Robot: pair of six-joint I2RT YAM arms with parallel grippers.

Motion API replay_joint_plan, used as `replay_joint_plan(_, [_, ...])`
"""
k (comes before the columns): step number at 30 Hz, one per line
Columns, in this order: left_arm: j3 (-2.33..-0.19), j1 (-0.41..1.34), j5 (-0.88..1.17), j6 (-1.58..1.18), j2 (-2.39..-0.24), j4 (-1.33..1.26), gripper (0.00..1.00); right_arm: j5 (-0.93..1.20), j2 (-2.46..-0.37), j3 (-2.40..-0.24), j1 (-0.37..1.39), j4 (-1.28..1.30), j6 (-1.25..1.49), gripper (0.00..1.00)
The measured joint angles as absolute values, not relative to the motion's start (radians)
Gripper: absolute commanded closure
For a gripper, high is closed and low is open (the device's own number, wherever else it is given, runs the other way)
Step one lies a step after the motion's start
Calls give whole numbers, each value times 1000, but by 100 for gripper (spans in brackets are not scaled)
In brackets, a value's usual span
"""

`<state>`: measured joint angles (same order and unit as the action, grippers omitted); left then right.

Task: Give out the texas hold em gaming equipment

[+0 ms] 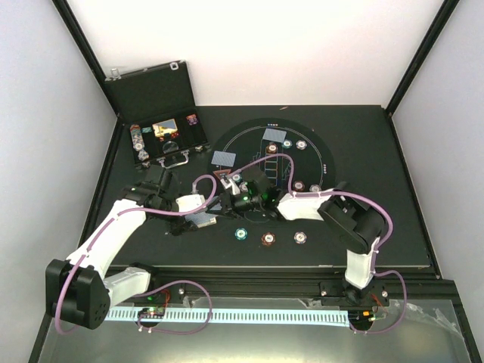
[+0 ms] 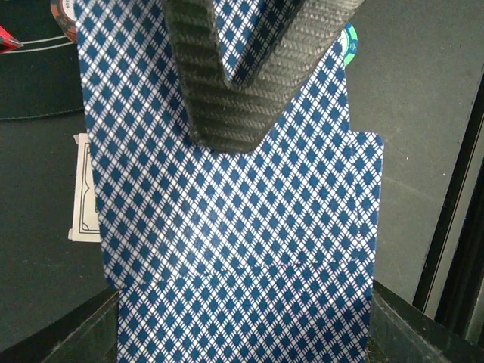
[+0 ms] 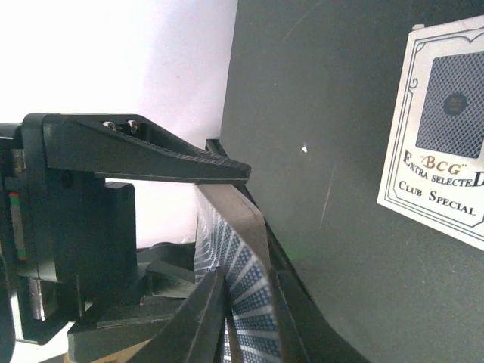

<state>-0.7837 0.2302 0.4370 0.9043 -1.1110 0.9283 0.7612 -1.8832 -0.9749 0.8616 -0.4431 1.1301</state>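
Note:
My left gripper (image 1: 200, 213) is shut on a deck of playing cards (image 1: 203, 220) just left of the round mat. In the left wrist view the blue diamond card backs (image 2: 227, 242) fill the frame, held between the left gripper (image 2: 242, 336) jaws at the bottom corners. My right gripper (image 1: 228, 203) reaches in from the right. Its two fingers form a V (image 2: 227, 140) on the top card. From the right wrist, the right gripper (image 3: 246, 281) is closing on that card's edge (image 3: 243, 261). Teal (image 1: 241, 233), brown (image 1: 268, 239) and grey (image 1: 301, 238) chips lie on the table in front.
The open black case (image 1: 151, 91) stands at the back left with chips inside. The round black mat (image 1: 327, 155) holds two cards (image 1: 224, 158) (image 1: 274, 135) and several chips. A printed "BCG Club Special" card (image 3: 439, 136) lies flat on the table beside the deck.

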Motion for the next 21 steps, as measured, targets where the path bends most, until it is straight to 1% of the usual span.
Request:
replay_joint_plan(3, [-783, 230, 434, 904, -1111, 929, 99, 754, -1863, -971, 860, -434, 1127, 95])
replay_joint_plan(8, [-783, 229, 433, 904, -1112, 927, 99, 739, -1828, -969, 853, -407, 1123, 99])
replay_joint_plan(15, [-781, 229, 430, 904, -1112, 927, 98, 740, -1806, -955, 804, -359, 1086, 99])
replay_joint_plan(21, [-781, 229, 430, 904, -1112, 926, 98, 743, -1798, -972, 721, -265, 1022, 99])
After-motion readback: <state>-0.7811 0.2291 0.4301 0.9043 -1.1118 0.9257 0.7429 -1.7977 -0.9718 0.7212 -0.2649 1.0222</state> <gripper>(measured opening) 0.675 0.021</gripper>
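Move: The top card sticks out from the held deck between the right fingers, its middle about 2 cm left of that hand and level with it; the deck is some 7 cm left and 2 cm back. The triangle marker lies about 11 cm ahead and 12 cm below, the teal chips 5 cm right of the marker. The card box is roughly 6 cm left, 3 cm back and 12 cm below. From the left hand, the top card is about 7 cm right and 2 cm ahead. Pinch the top card by closing the right fingers the rest of the way, raise it slightly off the deck, then carry it about 5 cm forward and 5 cm right over the mat towards the teal chips, sinking about 1 cm and turning slightly clockwise. Keep the left gripper still, holding the deck. ##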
